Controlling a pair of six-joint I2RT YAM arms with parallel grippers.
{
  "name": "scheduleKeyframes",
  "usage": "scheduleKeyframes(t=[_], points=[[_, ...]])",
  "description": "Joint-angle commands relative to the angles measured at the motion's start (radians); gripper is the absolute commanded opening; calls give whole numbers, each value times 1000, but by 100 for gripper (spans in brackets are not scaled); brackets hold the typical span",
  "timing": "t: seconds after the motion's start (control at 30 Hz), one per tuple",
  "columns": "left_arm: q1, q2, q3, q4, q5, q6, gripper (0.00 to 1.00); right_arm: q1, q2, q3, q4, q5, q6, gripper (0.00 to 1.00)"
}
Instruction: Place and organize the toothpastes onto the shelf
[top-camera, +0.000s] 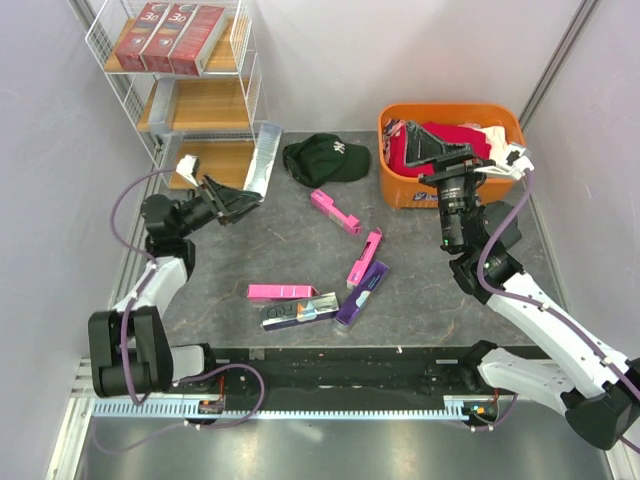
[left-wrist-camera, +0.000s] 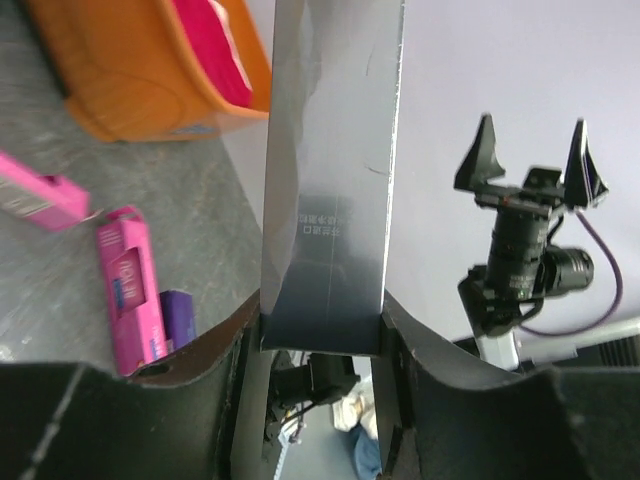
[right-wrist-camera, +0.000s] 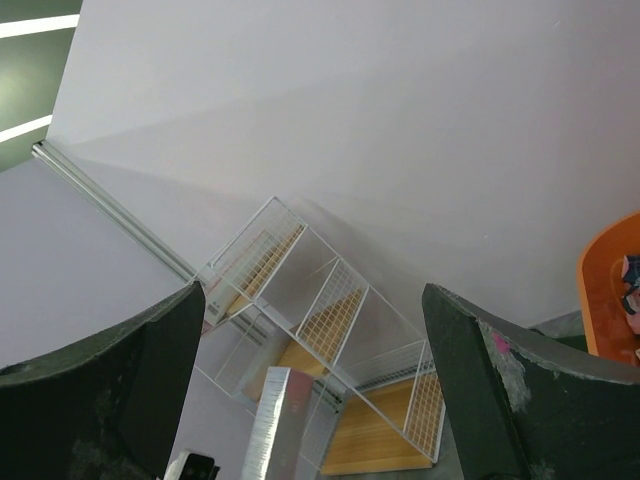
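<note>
The shelf (top-camera: 205, 103) stands at the far left; three dark red toothpastes (top-camera: 168, 37) lie on its top board. My left gripper (top-camera: 238, 203) is shut on the lower end of a silver-grey toothpaste (top-camera: 263, 160), held upright in front of the lower boards; the left wrist view shows the box (left-wrist-camera: 330, 180) clamped between the jaws (left-wrist-camera: 322, 345). Two pink boxes (top-camera: 335, 211) (top-camera: 364, 257), a purple one (top-camera: 362, 295), a third pink one (top-camera: 281, 292) and a holographic one (top-camera: 299, 312) lie on the table. My right gripper (top-camera: 452, 157) is open and empty, raised over the tub, facing the shelf (right-wrist-camera: 340, 330).
An orange tub (top-camera: 405, 190) with red and white cloth stands at the far right. A dark green cap (top-camera: 325, 158) lies between the shelf and the tub. Grey walls close in both sides. The arm bases sit at the near edge.
</note>
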Motion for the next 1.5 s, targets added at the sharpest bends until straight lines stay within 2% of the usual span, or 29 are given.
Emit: scheduleKeyframes(t=[0.0,0.07,0.1,0.23,0.4,0.57,1.07,1.47], points=[[134,-161,-13,-299,103,228,13,-4,20,16,-13,-22,-27,98],[211,-207,-18,-433,124,278,13,-6,27,19,-16,-28,-27,98],[236,-218,-27,-450,136,295,13,-6,29,19,-16,-30,-27,98],[349,-223,-33,-458,198,289,13,-12,49,32,-34,-53,-24,98],[398,-180,17,-461,215,286,12,-18,81,64,-68,-91,-21,98],[403,-123,89,-450,160,257,10,-24,95,72,-84,-117,-12,98],[400,181,313,-246,67,53,4,-62,105,64,-117,-148,2,98],[402,418,562,-246,75,-59,3,-82,107,65,-150,-168,4,98]])
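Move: The left hand already grips a silver toothpaste box; the free spot for it on the middle shelf lies about 25 cm ahead, 14 cm to the left and nearly level. Another silver box stands some 7 cm left of that spot. The red toothpastes stand one tier up, about 25 cm ahead of the hand, 18 cm left and 18 cm above. From the empty right hand, the spot is about 22 cm ahead, 54 cm left and 18 cm lower. Left hand swings its box left, then forward-left to the middle shelf, about 20 cm; right eases down and forward. ##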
